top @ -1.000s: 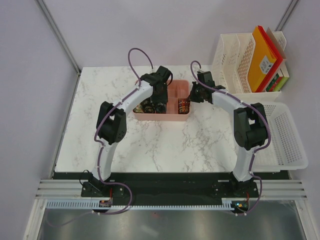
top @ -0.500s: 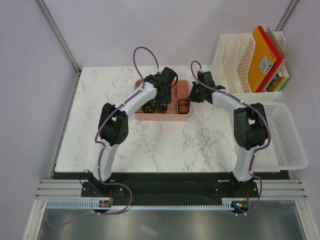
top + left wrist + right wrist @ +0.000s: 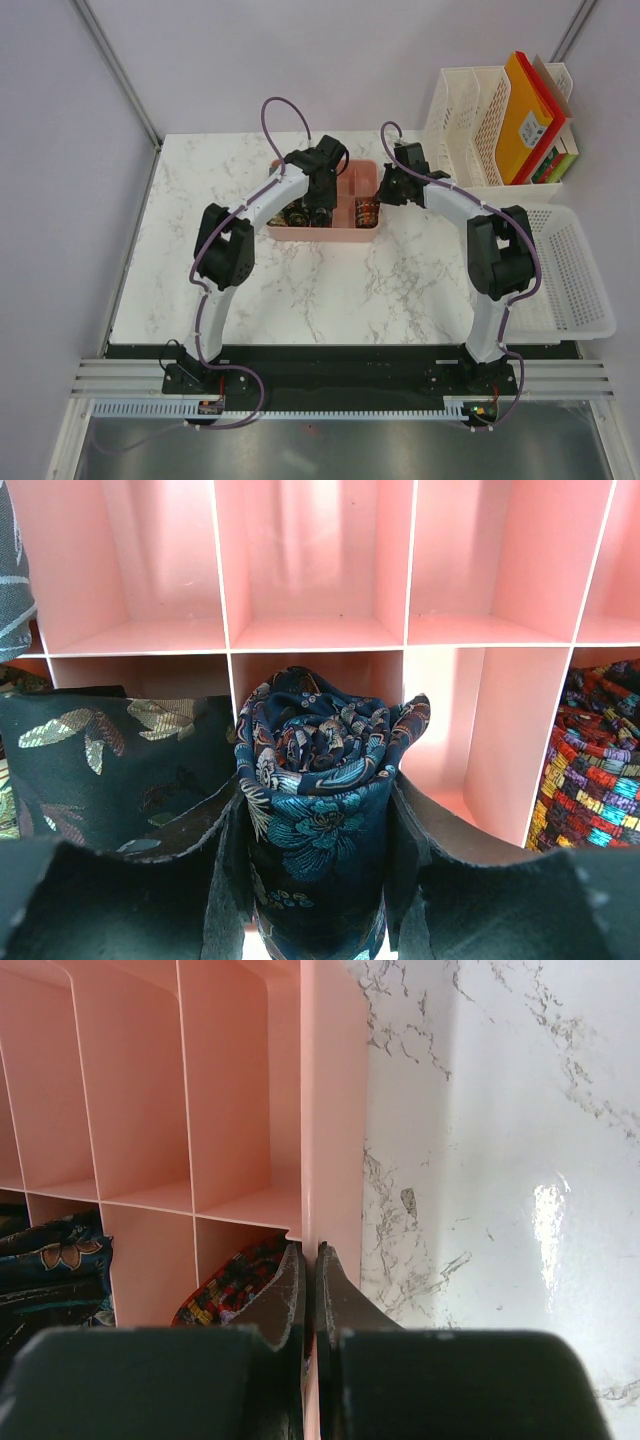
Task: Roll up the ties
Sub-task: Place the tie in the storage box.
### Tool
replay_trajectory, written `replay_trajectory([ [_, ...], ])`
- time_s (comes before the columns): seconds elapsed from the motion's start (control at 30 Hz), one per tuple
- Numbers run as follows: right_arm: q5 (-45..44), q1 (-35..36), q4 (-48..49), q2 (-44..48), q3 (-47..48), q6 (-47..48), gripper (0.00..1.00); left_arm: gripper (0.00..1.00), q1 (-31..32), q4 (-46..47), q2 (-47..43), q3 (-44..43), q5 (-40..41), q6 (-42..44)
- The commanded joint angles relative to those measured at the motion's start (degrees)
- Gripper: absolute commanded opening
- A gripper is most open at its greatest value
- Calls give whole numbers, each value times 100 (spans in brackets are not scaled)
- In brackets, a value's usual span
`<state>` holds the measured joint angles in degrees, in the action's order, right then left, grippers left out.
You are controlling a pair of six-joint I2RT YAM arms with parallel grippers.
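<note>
My left gripper [image 3: 318, 815] is shut on a rolled dark-blue floral tie [image 3: 320, 735], holding it upright in a front compartment of the pink tray [image 3: 310, 630]. A dark leaf-patterned tie [image 3: 110, 765] lies in the compartment to its left. A red-orange patterned coil [image 3: 595, 755] sits two compartments to its right, and a grey-blue tie [image 3: 12, 580] shows at the far left. My right gripper [image 3: 309, 1260] is shut on the tray's right wall [image 3: 330, 1110], next to the red-orange coil [image 3: 235, 1280]. From above, both grippers [image 3: 322, 205] [image 3: 385, 190] are at the tray [image 3: 320, 237].
A white file rack with orange and red folders [image 3: 505, 120] stands at the back right. A white mesh basket [image 3: 570, 265] lies at the table's right edge. The marble table [image 3: 330, 290] spreads in front of the tray. Several rear tray compartments [image 3: 310, 560] hold nothing.
My left wrist swung a little right over the tray, then back left, keeping hold of the rolled tie. The right arm has not moved.
</note>
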<state>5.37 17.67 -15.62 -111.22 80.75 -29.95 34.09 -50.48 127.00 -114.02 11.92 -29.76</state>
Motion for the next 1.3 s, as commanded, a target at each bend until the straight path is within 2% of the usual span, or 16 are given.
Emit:
replay_trajectory([
  [0.0,386,131,-240,-181,20,-133,0,2,-16,-41,150,64,47,-153],
  [0.4,413,140,-240,-225,46,-142,0,2,-16,-15,606,-86,188,-118],
  [0.43,404,140,-249,-225,55,-151,0,4,-16,-15,624,-94,188,-101],
  [0.47,404,140,-249,-225,55,-142,0,16,-33,-15,624,-94,153,-74],
  [0.53,413,140,-249,-225,64,-133,0,28,-42,-6,554,-94,108,5],
  [0.57,413,140,-249,-225,64,-133,0,45,-42,-6,458,-94,117,23],
  [0.67,395,140,-240,-233,37,-125,0,65,-51,3,343,-147,135,49],
  [0.8,413,140,-240,-234,28,-160,0,71,-42,-6,185,-182,109,110],
  [1.03,421,140,-249,-269,20,-160,0,73,-25,-6,-26,-156,82,155],
  [1.27,448,149,-240,-313,55,-186,0,85,-25,-15,-88,-138,100,198],
])
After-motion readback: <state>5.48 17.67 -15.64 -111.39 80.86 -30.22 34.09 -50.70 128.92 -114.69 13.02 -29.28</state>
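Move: The rolled tie is already between the left fingers, over the middle front compartment of the pink storage box. That compartment's middle is about 1 cm ahead and 4 cm below this hand. The leaf-patterned tie is about 5 cm left and 1 cm ahead, the multicoloured tie some 9 cm right and 1 cm ahead, both 4 cm lower. From the right hand, the aimed-at compartment lies 11 cm left, 2 cm back and 4 cm down. The rolled tie goes down about 3 cm into the compartment between the left fingers, almost straight. The left hand stops briefly, then the fingers spread from half to about three-quarters open while it backs up some 1.5 cm. The right hand stays put, its closed fingers still pinching the box's right rim. ##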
